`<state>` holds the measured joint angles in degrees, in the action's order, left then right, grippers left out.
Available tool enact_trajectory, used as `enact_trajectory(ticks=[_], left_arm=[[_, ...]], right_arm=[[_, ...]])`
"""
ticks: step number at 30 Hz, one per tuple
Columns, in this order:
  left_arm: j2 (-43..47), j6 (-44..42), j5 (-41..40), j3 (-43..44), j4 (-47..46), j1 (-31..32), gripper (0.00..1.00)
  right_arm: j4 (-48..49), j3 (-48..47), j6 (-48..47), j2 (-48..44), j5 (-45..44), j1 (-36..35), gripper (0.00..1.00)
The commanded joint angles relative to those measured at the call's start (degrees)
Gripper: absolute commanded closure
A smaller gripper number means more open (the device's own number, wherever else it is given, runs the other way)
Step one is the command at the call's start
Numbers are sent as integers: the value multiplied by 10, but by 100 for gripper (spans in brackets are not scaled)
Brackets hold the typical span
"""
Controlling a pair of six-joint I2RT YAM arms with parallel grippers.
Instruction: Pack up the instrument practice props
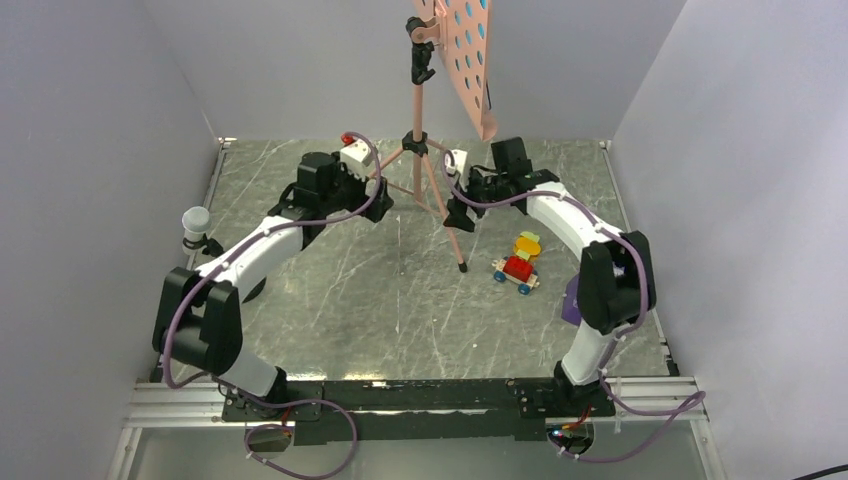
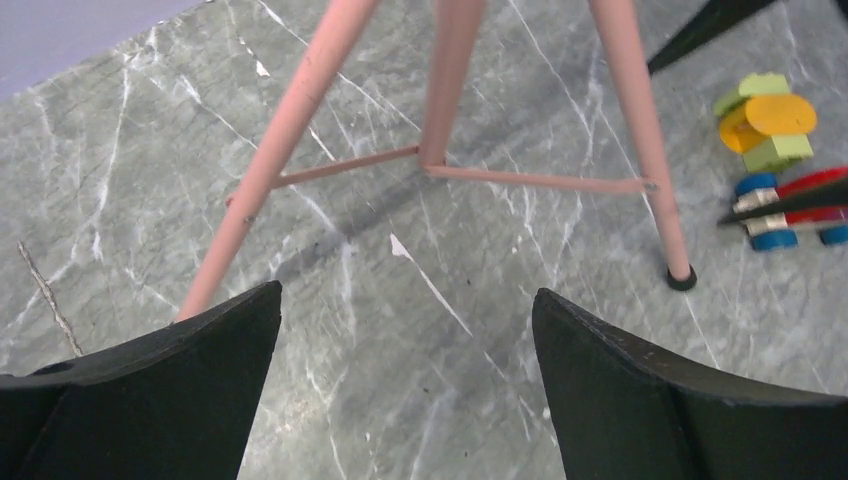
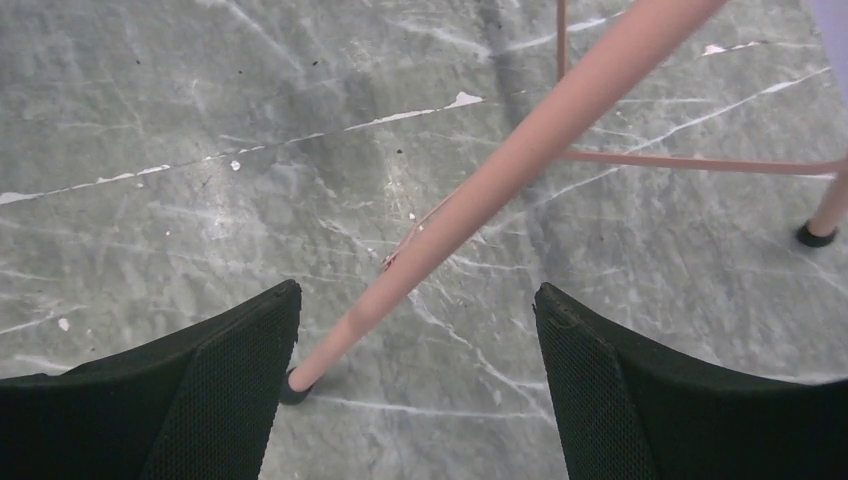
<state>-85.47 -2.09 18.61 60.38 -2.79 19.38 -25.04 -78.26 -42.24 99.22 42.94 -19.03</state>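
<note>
The salmon-pink music stand (image 1: 417,150) stands upright on its tripod at the back middle, and cyan pages show through the holes of its desk (image 1: 465,45). My left gripper (image 1: 377,205) is low on the stand's left side, open and empty, with the tripod legs (image 2: 440,90) ahead of the gripper (image 2: 405,300). To the stand's right, my right gripper (image 1: 456,214) is open. One leg (image 3: 480,190) slants down between its jaws (image 3: 415,300), ungripped, its foot (image 3: 290,388) beside the left finger. A purple object (image 1: 569,300), perhaps the metronome, peeks from behind the right arm.
A red toy car (image 1: 517,270) with a yellow-orange toy (image 1: 527,245) behind it sits right of the stand's front foot; both also show in the left wrist view, car (image 2: 790,215) and toy (image 2: 765,125). A white cylinder (image 1: 195,224) stands at the left edge. Walls enclose the table.
</note>
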Motion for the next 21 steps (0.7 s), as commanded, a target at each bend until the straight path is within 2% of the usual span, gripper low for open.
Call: enact_trajectory(ticks=[1,5,14,19,21], left_arm=[[-32,53,-79,73,-7,-2,1],[-15,86,-57,90,18,-26,1],[75,85,-56,-22,43,-55,1],[115,69,-31,-68,58,-58,1],[131,70,-19,-86,56,-58,1]], right_arm=[[30,-28,9,33,-4,-36,13],[45,-6,37,28,-17,-73,13],[87,69,126,-19,-135,-195,12],[99,56,143,-1,-144,-284,8],[106,34,166,11,-136,-293,7]])
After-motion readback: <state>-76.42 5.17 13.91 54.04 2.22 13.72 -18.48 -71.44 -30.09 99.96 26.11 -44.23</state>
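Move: The near leg of the music stand is just left of my right hand's open fingers: its middle is about 4 cm left and 1 cm ahead, at nearly the same height. Its foot is some 9 cm back and 15 below. The toy wagon is about 13 cm right, 9 back; the yellow-green toy 15 right, 3 back. From my left hand, the stand's left leg is roughly 6 cm ahead, 2 right and 4 below. My right hand sweeps the stand's near leg round, going about 12 cm left and 11 cm back while sinking some 5 cm, with the leg staying across the open fingers and pushed along rather than gripped. My left hand, also open, goes about 3 cm forward and rises a little, then gives way leftward and back, ending some 6 cm left, turned 13 degrees counter-clockwise and close by the legs. ##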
